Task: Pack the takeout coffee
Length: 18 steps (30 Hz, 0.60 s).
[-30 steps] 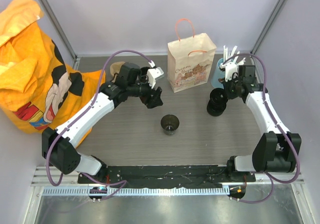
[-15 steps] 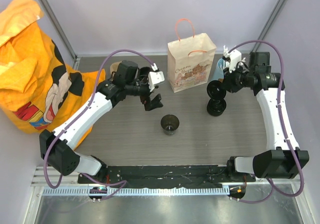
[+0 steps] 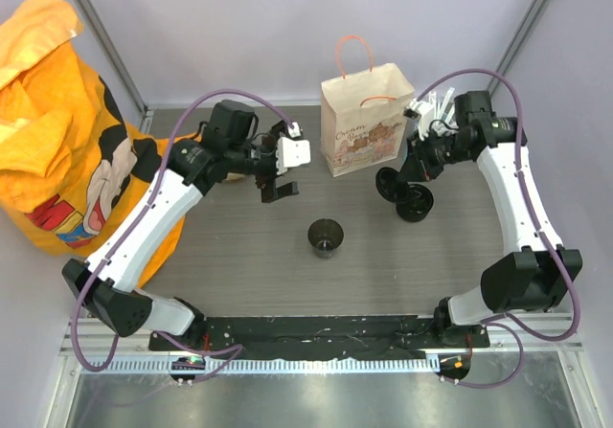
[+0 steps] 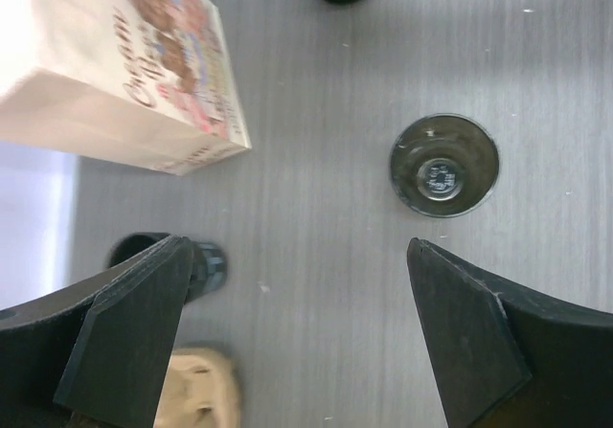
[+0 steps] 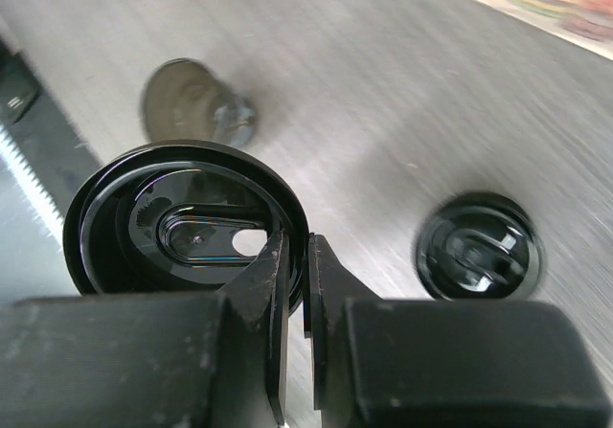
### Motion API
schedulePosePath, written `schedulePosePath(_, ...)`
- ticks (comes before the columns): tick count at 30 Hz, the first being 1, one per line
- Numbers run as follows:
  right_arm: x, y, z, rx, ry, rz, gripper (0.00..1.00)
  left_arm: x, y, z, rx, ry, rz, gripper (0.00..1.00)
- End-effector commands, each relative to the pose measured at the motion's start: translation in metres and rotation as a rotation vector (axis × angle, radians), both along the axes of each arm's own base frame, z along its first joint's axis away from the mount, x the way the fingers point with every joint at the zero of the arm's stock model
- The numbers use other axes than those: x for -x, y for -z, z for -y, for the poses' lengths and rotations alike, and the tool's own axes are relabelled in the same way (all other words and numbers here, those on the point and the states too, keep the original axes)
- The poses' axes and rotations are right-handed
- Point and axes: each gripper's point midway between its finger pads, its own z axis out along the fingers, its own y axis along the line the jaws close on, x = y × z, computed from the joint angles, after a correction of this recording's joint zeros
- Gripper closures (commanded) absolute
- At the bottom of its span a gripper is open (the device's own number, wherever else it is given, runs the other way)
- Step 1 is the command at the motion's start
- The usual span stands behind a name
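The takeout coffee cup [image 3: 326, 238], small and black, stands upright with no lid on it in the middle of the table; the left wrist view looks down into it [image 4: 443, 165]. My left gripper [image 3: 278, 187] hovers to its upper left, jaws wide open and empty [image 4: 297, 342]. My right gripper [image 3: 402, 171] is shut on the rim of a black round lid [image 3: 391, 184], held above the table right of the cup. In the right wrist view, the fingertips [image 5: 297, 265] pinch that lid [image 5: 182, 222], with the cup [image 5: 192, 98] blurred beyond it.
A printed paper bag [image 3: 367, 131] with pink handles stands at the back centre. A stack of black lids [image 3: 415, 205] sits right of the cup. White straws [image 3: 442, 102] show behind my right wrist. A brown pulp carrier [image 4: 196, 390] and an orange cloth bag [image 3: 57, 150] lie left.
My left gripper opened wide and rose. My right arm swung up and carried a lid off the stack toward the left.
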Motion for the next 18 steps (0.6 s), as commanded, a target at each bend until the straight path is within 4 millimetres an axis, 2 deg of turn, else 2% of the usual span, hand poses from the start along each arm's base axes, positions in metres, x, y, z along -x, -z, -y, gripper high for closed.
schedulePosePath(1,0.013,-0.02,-0.03,-0.057,-0.132,0.016,0.9,0.003,-0.037,-0.01,-0.031,0.066,0.188,0.0)
schedulePosePath(2,0.017,-0.02,-0.039,-0.051,-0.171,0.012,0.89,0.003,-0.039,-0.01,-0.036,0.083,0.212,0.0)
schedulePosePath(5,0.026,-0.023,-0.048,-0.061,-0.231,0.004,0.89,0.007,-0.051,-0.01,-0.047,0.166,0.336,0.0)
schedulePosePath(6,0.031,-0.025,-0.052,-0.086,-0.252,-0.018,0.89,0.008,-0.047,-0.009,-0.067,0.225,0.401,0.0)
schedulePosePath(8,0.035,-0.028,-0.055,-0.1,-0.303,-0.004,0.89,0.011,-0.06,-0.007,-0.041,0.282,0.555,0.0)
schedulePosePath(9,0.042,-0.026,-0.057,-0.115,-0.324,-0.038,0.89,0.017,-0.04,-0.003,-0.047,0.344,0.571,0.0)
schedulePosePath(11,0.049,-0.027,-0.058,-0.12,-0.358,-0.043,0.89,0.024,-0.035,0.004,-0.039,0.448,0.715,0.0)
schedulePosePath(13,0.052,-0.026,-0.059,-0.132,-0.382,-0.052,0.89,0.033,-0.039,0.015,0.012,0.502,0.743,0.0)
schedulePosePath(18,0.062,-0.024,-0.064,-0.142,-0.435,-0.063,0.89,0.059,-0.032,0.046,0.069,0.614,0.741,0.0)
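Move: The empty clear cup, where the held lid is bound, stands about 17 cm to the right hand's left, 9 cm back and some 19 cm below. From that hand, the lid stack is roughly 4 cm ahead, 4 cm right and 21 cm down; the paper bag is 14 cm ahead and 7 cm left. From the open left hand, the cup lies about 9 cm back, 7 cm right and 24 cm below, and the second cup 14 cm ahead, 4 cm left, equally low. The black lid, still pinched by its rim in the right fingers, is carried left about 6 cm and a little back, away from above the lid stack towards the clear cup, the wrist turning some 20 degrees counter-clockwise. The left hand, fingers staying wide open, rises slightly, then sinks again while coming back about 4 cm towards the cup's side, rolling and swinging clockwise so its fingers turn towards the base. ##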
